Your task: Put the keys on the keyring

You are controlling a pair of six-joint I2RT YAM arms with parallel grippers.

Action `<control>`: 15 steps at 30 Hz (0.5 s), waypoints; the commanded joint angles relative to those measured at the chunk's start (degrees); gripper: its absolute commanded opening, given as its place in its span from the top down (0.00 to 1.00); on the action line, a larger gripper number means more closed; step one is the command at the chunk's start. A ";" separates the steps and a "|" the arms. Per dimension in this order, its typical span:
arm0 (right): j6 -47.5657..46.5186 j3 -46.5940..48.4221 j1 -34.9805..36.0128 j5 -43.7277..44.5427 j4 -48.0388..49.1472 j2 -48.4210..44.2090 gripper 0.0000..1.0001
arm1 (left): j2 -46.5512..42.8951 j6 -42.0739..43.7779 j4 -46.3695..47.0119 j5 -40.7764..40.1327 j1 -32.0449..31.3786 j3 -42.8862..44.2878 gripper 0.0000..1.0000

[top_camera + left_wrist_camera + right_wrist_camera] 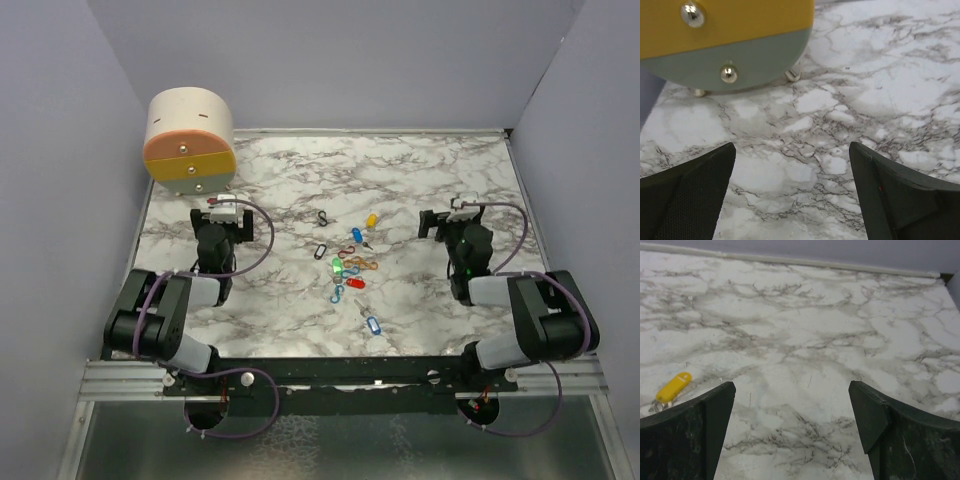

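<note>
Several small keys lie loose at mid-table: a yellow-headed one [372,220], a blue one [357,234], a green one [337,265], a red one [355,283] and another blue one [373,325] nearer the front. Thin oval loops, black [323,217] and orange [362,265], lie among them; I cannot tell which is the keyring. My left gripper [222,210] [792,150] is open over bare marble, left of the keys. My right gripper [452,215] [792,387] is open to their right, holding nothing. The yellow key [674,386] shows just left of its left finger.
A round cream, orange and yellow box [190,140] [725,40] stands on small metal feet at the back left, just ahead of my left gripper. Grey walls close the marble table [400,170] on three sides.
</note>
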 commanded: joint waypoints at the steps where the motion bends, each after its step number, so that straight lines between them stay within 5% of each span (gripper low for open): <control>1: -0.88 8.13 0.36 0.00 -19.32 -10.94 0.00 | -10.70 -4.75 -7.07 -4.02 -2.48 2.88 0.01; 9: 10.29 20.49 0.45 0.59 -48.54 -19.67 0.00 | -22.55 -25.64 -13.86 -3.16 -3.89 1.24 0.01; 12: 14.75 21.26 0.45 -5.17 -51.50 -21.77 0.00 | -26.53 -36.34 -23.05 -2.39 -2.84 1.27 0.01; 15: 16.45 20.78 0.45 -12.49 -51.64 -23.68 0.00 | -27.52 -34.48 -29.86 7.25 -2.23 5.45 0.01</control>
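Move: From the right gripper, the yellow key tag lies some 17 cm to the left and 2 cm farther out, about 11 cm below; the blue key tag is some 20 cm left and 1 cm back. From the left gripper, the black oval clip lies roughly 22 cm to the right and 5 cm back, 11 cm down. The black S-clip is about 8 cm farther out than that oval clip, and the drawer chest stands some 17 cm ahead and 9 cm left of the left gripper. Raise both empty, wide-open grippers straight off their low start poses, quickly at first and then easing. Lift the left about 10 cm in front of the drawer chest, drawing it a little right and back while rolling its left side down some 30 degrees. Lift the right slightly higher over bare marble and roll its left side up a little; touch nothing. ##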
